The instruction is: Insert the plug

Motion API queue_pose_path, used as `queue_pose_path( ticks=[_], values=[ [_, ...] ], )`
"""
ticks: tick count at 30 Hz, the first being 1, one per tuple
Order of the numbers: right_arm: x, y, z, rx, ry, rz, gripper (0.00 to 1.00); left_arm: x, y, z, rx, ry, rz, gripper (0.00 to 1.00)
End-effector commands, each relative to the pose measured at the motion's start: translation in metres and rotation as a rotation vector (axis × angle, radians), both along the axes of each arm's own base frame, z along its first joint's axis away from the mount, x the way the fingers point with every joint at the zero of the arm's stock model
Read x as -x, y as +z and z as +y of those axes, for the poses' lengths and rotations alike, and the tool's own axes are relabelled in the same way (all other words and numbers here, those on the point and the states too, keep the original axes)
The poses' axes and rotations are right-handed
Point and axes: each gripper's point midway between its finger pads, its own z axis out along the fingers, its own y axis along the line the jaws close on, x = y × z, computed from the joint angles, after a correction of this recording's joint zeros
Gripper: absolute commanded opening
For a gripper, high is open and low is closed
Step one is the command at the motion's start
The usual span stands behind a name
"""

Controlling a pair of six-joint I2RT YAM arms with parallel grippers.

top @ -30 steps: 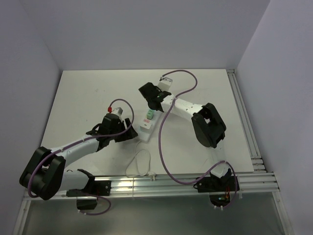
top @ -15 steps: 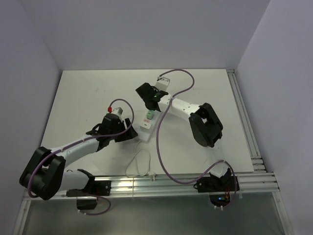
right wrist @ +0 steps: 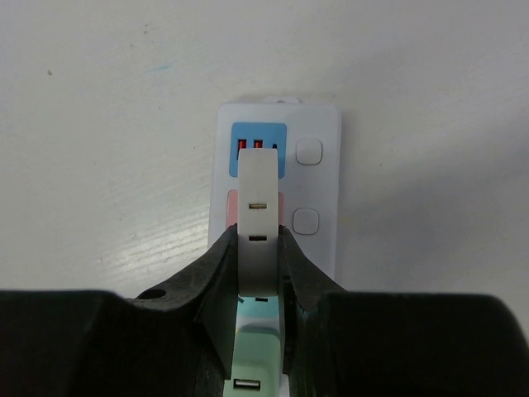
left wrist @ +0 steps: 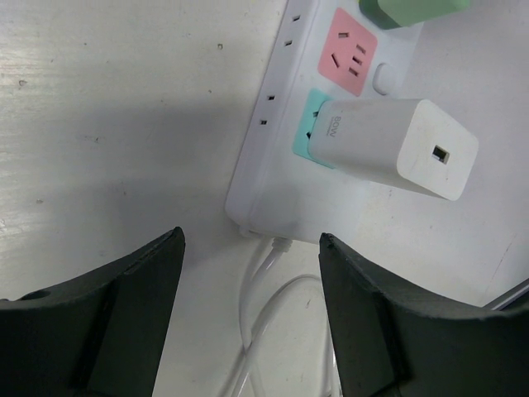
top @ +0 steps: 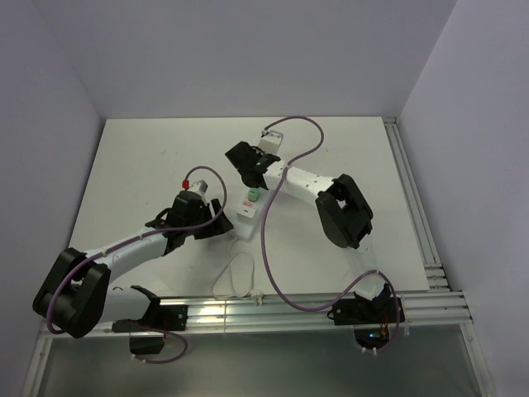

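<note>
In the right wrist view my right gripper (right wrist: 258,238) is shut on a narrow white plug (right wrist: 258,186). The plug hangs over the white power strip (right wrist: 318,186), covering its pink socket and the near part of the blue socket (right wrist: 258,134). A green plug (right wrist: 260,356) sits in the strip behind it. From above, the right gripper (top: 246,160) is at the far end of the strip (top: 245,217). My left gripper (top: 220,225) stands open at the strip's near end, with only the strip's cable (left wrist: 264,281) between its fingers (left wrist: 124,314). A white charger (left wrist: 397,149) sits in the teal socket.
The strip's white cable loops on the table toward the front rail (top: 235,277). A purple cable (top: 269,240) from the right arm hangs alongside the strip. Metal rails (top: 413,215) run down the right and front table edges. White walls enclose the back and sides.
My right gripper has moved slightly to the left, still holding the white plug. The left arm has not moved.
</note>
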Motion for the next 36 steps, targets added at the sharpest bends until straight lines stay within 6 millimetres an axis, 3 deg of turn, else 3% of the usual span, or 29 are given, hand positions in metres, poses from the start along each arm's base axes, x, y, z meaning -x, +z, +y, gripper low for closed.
queue_pose_path(
  ticks=[1,10,23,30,36],
  values=[
    [0.018,-0.025,-0.015,0.126,0.019,0.104,0.0,-0.015,0.024,-0.008,0.026,-0.015,-0.075,0.72],
    [0.02,-0.028,-0.019,0.16,0.023,0.122,0.0,-0.016,0.025,-0.006,0.006,-0.016,-0.064,0.72],
    [0.024,-0.037,-0.021,0.165,0.032,0.14,0.0,-0.041,0.063,-0.014,0.005,-0.017,-0.143,0.77],
    [0.022,-0.036,-0.017,0.142,0.038,0.136,0.0,-0.056,0.05,-0.02,-0.036,-0.031,-0.123,0.76],
    [0.022,-0.038,-0.019,0.171,0.038,0.153,0.0,-0.057,0.028,-0.023,-0.039,-0.029,-0.084,0.76]
  ],
)
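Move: The white adapter standing in the near end of the power strip lies about 3 cm ahead and 5 cm to the right of the left gripper, nearly level with it. The green plug is roughly 8 cm ahead and 7 cm right, slightly lower; the strip's near end is about 5 cm right, 1 cm back and 4 cm below. From the right gripper, the adapter is some 9 cm back, 2 cm left and 4 cm lower. Raise the open left gripper about 5 cm, slowly at first, while carrying it forward and a little right along the strip towards the green plug. Then dip some 2 cm, still easing forward, bringing its right-hand finger close beside the white adapter, about 5 cm farther forward in all. Keep the fingers wide, and let the right gripper hold its white plug still over the strip. ##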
